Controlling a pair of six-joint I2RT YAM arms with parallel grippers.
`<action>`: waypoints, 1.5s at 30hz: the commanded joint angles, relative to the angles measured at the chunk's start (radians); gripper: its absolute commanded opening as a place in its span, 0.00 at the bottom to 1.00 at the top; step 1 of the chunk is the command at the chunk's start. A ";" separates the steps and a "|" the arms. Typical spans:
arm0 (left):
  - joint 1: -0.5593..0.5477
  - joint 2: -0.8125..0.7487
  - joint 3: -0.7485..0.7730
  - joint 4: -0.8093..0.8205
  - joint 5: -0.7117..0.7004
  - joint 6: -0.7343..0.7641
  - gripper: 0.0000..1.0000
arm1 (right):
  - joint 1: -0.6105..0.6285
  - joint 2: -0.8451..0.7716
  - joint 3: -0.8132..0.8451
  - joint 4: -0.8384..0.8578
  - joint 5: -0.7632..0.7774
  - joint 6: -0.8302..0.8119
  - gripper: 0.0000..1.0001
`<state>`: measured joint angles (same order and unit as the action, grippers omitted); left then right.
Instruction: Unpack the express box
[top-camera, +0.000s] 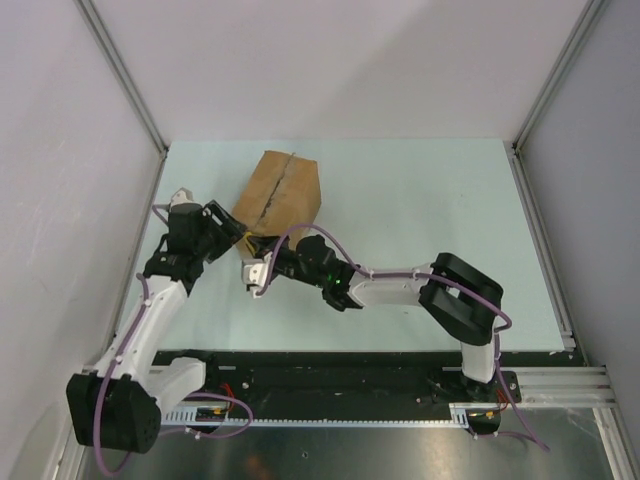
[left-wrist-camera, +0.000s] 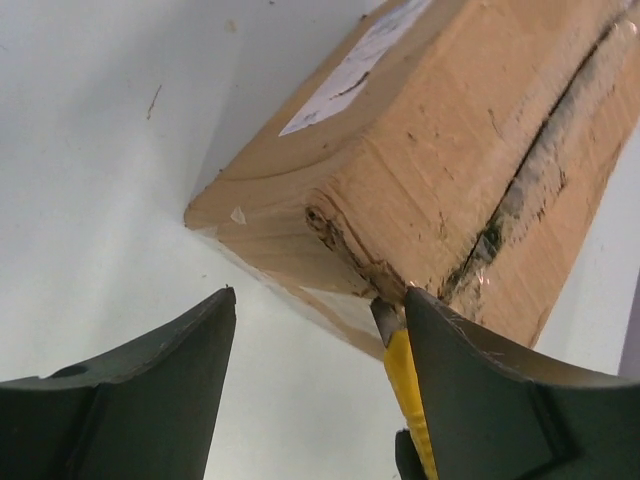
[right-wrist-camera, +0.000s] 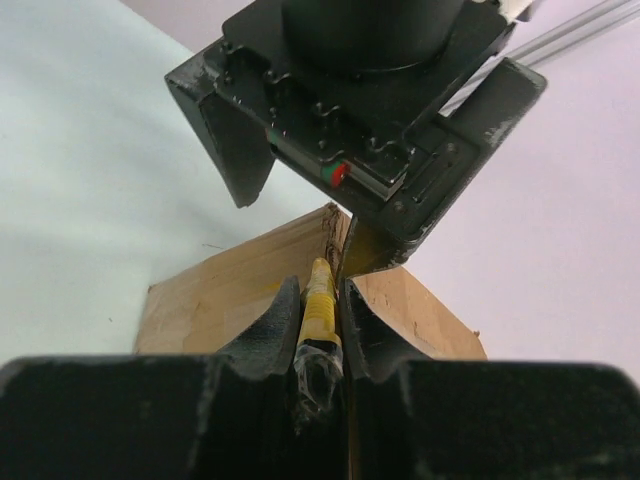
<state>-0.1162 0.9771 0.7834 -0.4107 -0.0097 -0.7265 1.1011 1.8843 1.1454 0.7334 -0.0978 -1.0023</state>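
Note:
The express box (top-camera: 281, 189), brown cardboard with a dark, ragged centre seam, lies tilted at the back left of the table. Its white label (left-wrist-camera: 361, 59) shows in the left wrist view. My right gripper (right-wrist-camera: 320, 290) is shut on a yellow utility knife (right-wrist-camera: 321, 304). The knife's blade tip (left-wrist-camera: 381, 313) touches the torn near corner of the box (left-wrist-camera: 450, 150). My left gripper (left-wrist-camera: 320, 300) is open just in front of that corner. The knife (left-wrist-camera: 407, 392) runs along the inner side of its right finger, and nothing is gripped between the fingers.
The two grippers (top-camera: 235, 226) (top-camera: 252, 256) are crowded together at the box's near corner. The left gripper body (right-wrist-camera: 358, 110) hangs directly above the knife in the right wrist view. Grey enclosure walls (top-camera: 120, 80) border the pale table (top-camera: 420, 200).

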 joint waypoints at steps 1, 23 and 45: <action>0.029 0.055 0.013 0.114 -0.041 -0.149 0.74 | -0.032 0.045 0.060 0.018 -0.002 0.018 0.00; 0.035 0.110 -0.101 0.345 -0.047 -0.163 0.33 | -0.050 0.064 0.088 -0.049 0.004 -0.041 0.00; 0.092 0.252 -0.039 0.342 0.001 -0.042 0.34 | -0.138 -0.057 0.050 -0.330 -0.003 -0.190 0.00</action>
<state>-0.0731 1.1839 0.7353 -0.0040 0.1040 -0.8448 1.0073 1.8790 1.2232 0.5369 -0.2111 -1.1732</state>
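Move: The box's crumpled near corner, beside the end of its taped seam, lies about 4 cm ahead of the open left hand and 1 cm to its right, roughly level in height. The box's middle is some 12 cm ahead, 10 cm right and 8 cm below; the right hand's yellow knife is about 3 cm right and 1 cm back, slightly lower. From the right hand, that corner is about 5 cm ahead and 5 cm left, slightly higher. The box's crumpled corner is taken between the left fingers, which reach forward about 4 cm with a small roll and then close to about a third open, pinching its edge. The right hand keeps hold of the knife, blade at the corner, and eases forward; then both hands go forward and right together by some 2 cm, the right fingers tipping down about 10 degrees. ##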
